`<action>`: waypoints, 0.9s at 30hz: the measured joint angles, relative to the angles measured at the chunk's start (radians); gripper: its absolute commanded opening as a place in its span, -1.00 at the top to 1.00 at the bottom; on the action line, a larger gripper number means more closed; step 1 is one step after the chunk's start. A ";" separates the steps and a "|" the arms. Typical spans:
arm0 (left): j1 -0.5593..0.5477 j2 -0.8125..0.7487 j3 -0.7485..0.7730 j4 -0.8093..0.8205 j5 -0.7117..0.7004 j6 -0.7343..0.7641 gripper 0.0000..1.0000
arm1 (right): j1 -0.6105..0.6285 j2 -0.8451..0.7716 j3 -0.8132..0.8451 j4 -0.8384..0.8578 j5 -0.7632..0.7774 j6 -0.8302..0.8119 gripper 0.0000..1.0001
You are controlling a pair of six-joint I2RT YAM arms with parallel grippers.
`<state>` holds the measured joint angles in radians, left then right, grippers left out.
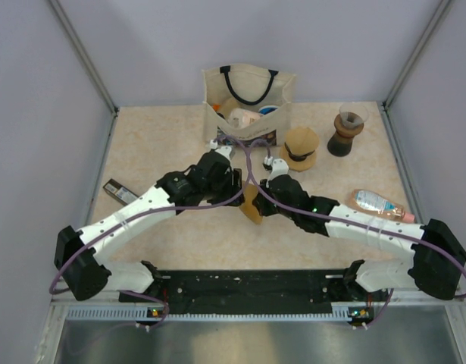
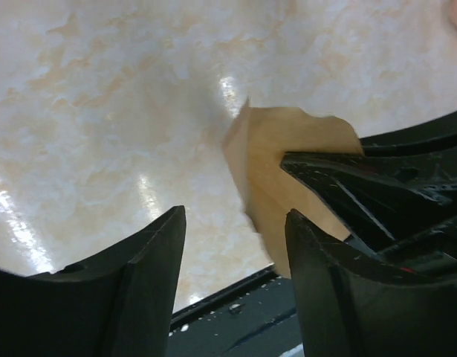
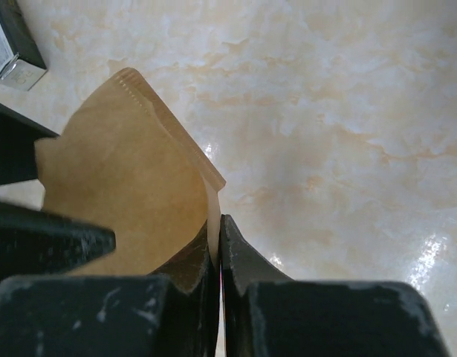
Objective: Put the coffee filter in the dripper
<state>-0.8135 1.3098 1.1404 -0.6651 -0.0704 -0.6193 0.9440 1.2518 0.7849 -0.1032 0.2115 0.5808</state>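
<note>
The coffee filter (image 1: 251, 206) is a tan paper wedge held upright just above the table's middle. My right gripper (image 1: 263, 202) is shut on its seam edge; the right wrist view shows the paper (image 3: 131, 178) pinched between the closed fingertips (image 3: 217, 232). My left gripper (image 2: 234, 216) is open, and the filter (image 2: 287, 149) stands just off its right finger with its edge at the gap. From above, the left gripper (image 1: 236, 187) sits close on the filter's left. The dripper (image 1: 300, 149), a glass cone on a dark stand, stands behind and to the right.
A canvas bag (image 1: 248, 102) with items stands at the back centre. The glass dripper on a dark hourglass stand (image 1: 346, 130) is at the back right. A plastic bottle (image 1: 380, 203) lies at the right. A small dark box (image 1: 120, 191) lies at the left.
</note>
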 measured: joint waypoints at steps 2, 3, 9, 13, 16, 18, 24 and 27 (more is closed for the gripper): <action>0.000 -0.015 0.000 0.023 0.035 0.008 -0.66 | 0.000 -0.002 0.024 -0.026 0.010 -0.012 1.00; 0.000 -0.024 0.000 0.031 0.048 0.015 -0.78 | -0.001 -0.003 0.037 -0.043 0.015 -0.018 1.00; 0.000 -0.150 -0.017 0.069 0.081 0.028 -0.98 | -0.021 -0.035 0.119 -0.158 0.038 -0.059 1.00; 0.000 -0.332 -0.066 0.101 0.053 0.035 -0.98 | -0.041 -0.072 0.189 -0.249 0.066 -0.103 1.00; 0.000 -0.446 -0.088 0.114 0.010 0.040 -0.98 | -0.072 -0.101 0.248 -0.302 0.080 -0.134 1.00; 0.001 -0.486 -0.097 0.116 -0.027 0.042 -0.98 | -0.117 -0.119 0.301 -0.332 0.090 -0.155 1.00; 0.026 -0.493 -0.139 0.116 -0.132 0.041 -0.98 | -0.375 -0.130 0.528 -0.393 0.085 -0.241 1.00; 0.069 -0.453 -0.161 0.123 -0.131 0.038 -0.98 | -0.562 -0.112 0.637 -0.417 0.019 -0.272 1.00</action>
<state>-0.7444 0.8570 0.9798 -0.5419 -0.2016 -0.5812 0.3824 1.1397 1.4216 -0.5205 0.2306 0.3092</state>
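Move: For the right hand, which already has the filter pinched, the clear dripper on the hourglass carafe is about 30 cm ahead and 29 cm to its right, roughly level. The filled dripper stands some 16 cm ahead and 13 cm right; the bottle lies around 7 cm ahead, 39 cm right and 11 cm lower. From the left hand, the clear dripper is about 30 cm ahead and 34 cm right, slightly lower. The filter, still pinched at one edge by the right fingers, is lifted about 24 cm and carried some 19 cm right and 11 cm forward towards the clear dripper, slow at first, then fast, the wrist swinging clockwise and tipping the fingers up. The left hand spreads its half-open fingers wide and clears away upwards, then left, sinking a little at the end. ##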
